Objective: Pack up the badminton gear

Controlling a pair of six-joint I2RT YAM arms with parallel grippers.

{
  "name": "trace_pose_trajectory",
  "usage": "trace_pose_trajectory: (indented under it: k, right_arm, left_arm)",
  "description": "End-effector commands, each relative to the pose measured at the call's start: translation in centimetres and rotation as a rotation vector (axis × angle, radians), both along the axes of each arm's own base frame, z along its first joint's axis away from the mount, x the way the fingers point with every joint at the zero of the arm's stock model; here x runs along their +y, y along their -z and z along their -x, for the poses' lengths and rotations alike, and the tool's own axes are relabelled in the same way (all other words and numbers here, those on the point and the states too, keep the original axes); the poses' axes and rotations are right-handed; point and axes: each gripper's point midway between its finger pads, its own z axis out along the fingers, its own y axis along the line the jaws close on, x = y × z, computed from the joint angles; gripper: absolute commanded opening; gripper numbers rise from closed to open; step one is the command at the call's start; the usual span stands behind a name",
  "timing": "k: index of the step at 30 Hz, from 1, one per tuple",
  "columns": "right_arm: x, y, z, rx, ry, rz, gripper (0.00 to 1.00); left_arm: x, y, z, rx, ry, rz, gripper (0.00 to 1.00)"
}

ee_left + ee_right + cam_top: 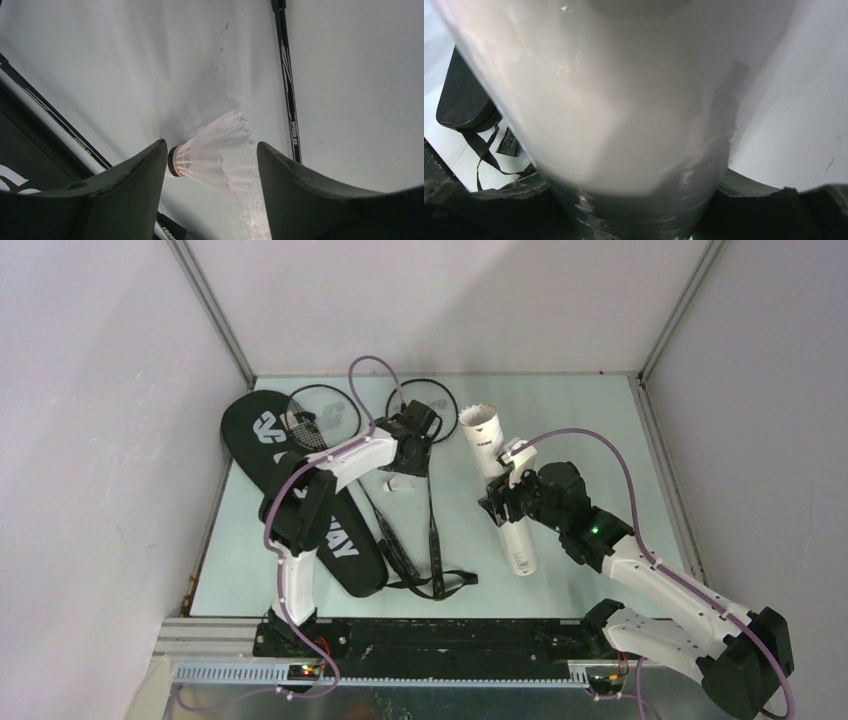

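A white plastic shuttlecock lies on its side on the table; in the left wrist view the shuttlecock sits between my fingers, its cork close to the left finger. My left gripper is open just above it. My right gripper is shut on the long white tube, whose open mouth points to the far side. Two black rackets have their heads at the back. The black racket bag lies at the left.
The bag's black strap trails over the table's middle front. Racket shafts run on both sides of the shuttlecock. White walls and metal frame posts enclose the table on three sides.
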Motion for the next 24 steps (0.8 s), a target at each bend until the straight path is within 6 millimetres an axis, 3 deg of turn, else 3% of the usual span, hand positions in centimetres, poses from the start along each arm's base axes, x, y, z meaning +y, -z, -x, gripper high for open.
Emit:
trace_pose_trajectory:
  k: [1, 7, 13, 16, 18, 22, 23, 24]
  right_arm:
    - [0.5, -2.7, -0.9, -0.069, 0.005, -0.059, 0.39]
    - [0.6, -2.4, -1.0, -0.062, 0.007, -0.057, 0.39]
    - [0.4, -2.7, -0.9, -0.065, 0.013, -0.059, 0.39]
    - [0.2, -2.9, -0.8, -0.071, 0.015, -0.063, 0.39]
    - [0.2, -3.0, -0.7, -0.072, 0.015, -0.065, 0.39]
    - [0.3, -3.2, -0.3, -0.083, 0.000, -0.077, 0.39]
    - [0.3, -3.2, -0.2, -0.088, -0.009, -0.076, 0.39]
    - [0.3, -3.3, -0.1, -0.094, -0.017, -0.075, 0.39]
  left_arm:
    - [1.4, 0.1, 0.3, 0.000, -0.050, -0.151, 0.69]
    - [1.5, -0.3, 0.3, -0.029, -0.072, -0.187, 0.48]
    - [1.4, 0.2, 0.6, -0.025, -0.067, -0.181, 0.02]
    - [1.4, 0.2, 1.0, -0.027, -0.055, -0.166, 0.00]
    - [1.4, -0.8, 0.8, -0.064, -0.058, -0.145, 0.00]
    - [1.6, -4.3, 0.8, -0.147, -0.065, -0.093, 0.00]
    - [1.6, -6.3, 0.9, -0.190, -0.067, -0.064, 0.00]
    - [1.8, -7.1, 1.0, -0.210, -0.069, -0.051, 0.00]
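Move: The shuttlecock lies between the left gripper's open fingers, about 2 cm below them and 1 cm back, cork to the left and skirt to the right. The right racket's middle is roughly 8 cm to the gripper's right and 3 cm back; the left racket's is some 10 cm to its left and 1 cm back, both about 3 cm down. From the right hand, the shuttlecock lies about 25 cm left, 12 cm ahead and 15 cm below. Close the left gripper fully at the shuttlecock while easing it down about 1.5 cm, back and to the left, and rolling it some 10 degrees so that its left side rises. With the fingers shut, draw back a little more and begin to rise, about 1 cm. ##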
